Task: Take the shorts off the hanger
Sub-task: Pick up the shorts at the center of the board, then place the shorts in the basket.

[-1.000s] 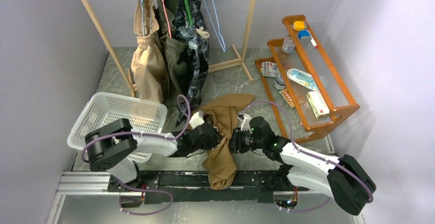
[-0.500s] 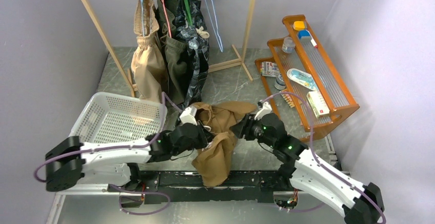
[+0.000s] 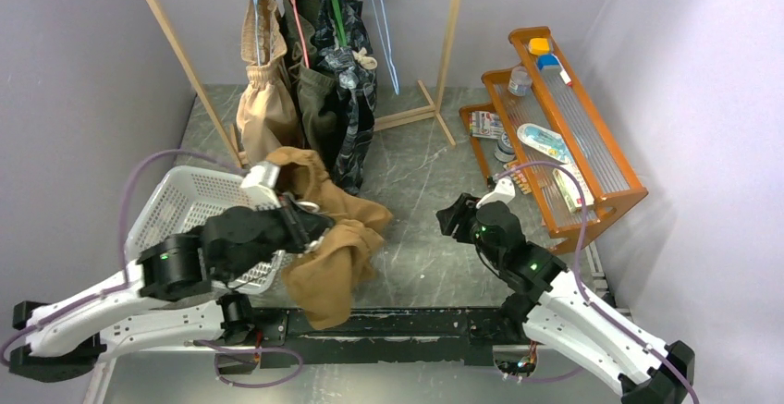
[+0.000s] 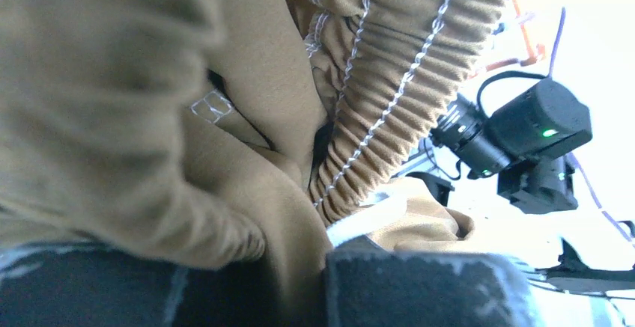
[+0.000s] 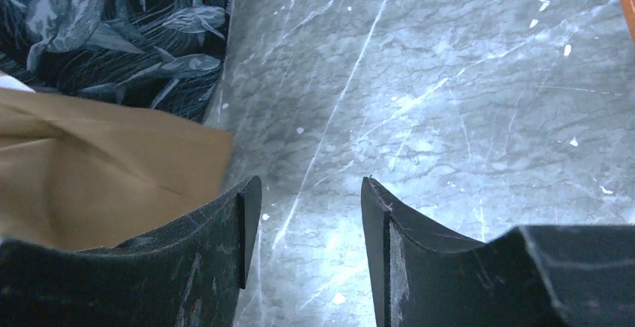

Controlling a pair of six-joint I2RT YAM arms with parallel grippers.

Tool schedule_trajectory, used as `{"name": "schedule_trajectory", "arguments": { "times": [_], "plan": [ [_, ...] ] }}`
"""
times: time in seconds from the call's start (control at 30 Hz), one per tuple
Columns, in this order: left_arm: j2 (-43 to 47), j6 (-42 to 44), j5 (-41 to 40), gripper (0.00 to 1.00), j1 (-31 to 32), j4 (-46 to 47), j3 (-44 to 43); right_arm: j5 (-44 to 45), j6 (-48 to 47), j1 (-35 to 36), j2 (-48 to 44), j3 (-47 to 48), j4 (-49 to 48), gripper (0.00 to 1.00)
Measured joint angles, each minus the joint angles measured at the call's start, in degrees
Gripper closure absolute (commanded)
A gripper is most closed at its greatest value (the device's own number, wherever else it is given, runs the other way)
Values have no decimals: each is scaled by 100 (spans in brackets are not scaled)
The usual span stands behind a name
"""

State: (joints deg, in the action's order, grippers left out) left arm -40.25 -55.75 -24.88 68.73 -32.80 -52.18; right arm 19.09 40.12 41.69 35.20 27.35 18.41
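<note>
My left gripper is shut on the tan brown shorts, holding them over the right rim of the white basket; most of the cloth hangs down outside it. In the left wrist view the tan shorts' gathered waistband fills the frame, and fabric is pinched at my left gripper. Three more shorts hang on the rack's hangers: light beige, olive green, dark patterned. My right gripper is open over bare floor, apart from the tan shorts, which lie to its left.
A wooden clothes rack stands at the back, with an empty blue hanger on its right. An orange shelf unit holding small items lines the right side. Grey marble floor lies between the arms and the rack.
The left arm has swung left and up to the basket, carrying the tan shorts. The right gripper has let go of them, opened wider and drawn back to the right.
</note>
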Motion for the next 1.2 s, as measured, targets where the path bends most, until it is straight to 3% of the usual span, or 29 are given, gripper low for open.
{"name": "schedule_trajectory", "arguments": {
  "times": [0.2,0.4,0.5,0.83,1.2],
  "plan": [
    [669,-645,-916,93,0,-1574,-544,92,-9,0,308,31,-13,45],
    [-74,-1818,-2059,93,0,-3713,-1471,85,20,0,562,31,-15,45],
    [-400,-1980,-2553,93,0,-4197,-1908,83,57,0,625,31,-15,45],
    [-619,-1508,-3786,93,-83,-4610,-3276,114,81,0,671,85,-50,45],
    [-955,-1021,-4472,93,-566,-4697,-2883,81,146,0,975,103,-90,45]
  ]
}}
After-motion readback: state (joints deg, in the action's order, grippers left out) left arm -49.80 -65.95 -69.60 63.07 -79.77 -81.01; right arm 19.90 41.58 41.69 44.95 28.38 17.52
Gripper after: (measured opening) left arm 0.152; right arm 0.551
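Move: The white basket, where the held brown shorts are being taken, has its middle about 28 cm to the left of the left hand, 11 cm ahead and some 24 cm below. Beyond it on the rack, the beige shorts hang roughly 26 cm ahead and 12 cm left of that hand, and the dark patterned shorts some 26 cm ahead and 4 cm right. From the right hand the basket lies about 56 cm left, 2 cm ahead and 11 cm lower. Leftward, fast at first and easing off near the end, the left hand carries the still-pinched brown shorts some 19 cm towards and over the basket, also drifting forward and climbing, then starting to sink. The wrist swings roughly 45 degrees counter-clockwise and the grip stays shut. The right hand, empty and open, sinks about 3 cm. ##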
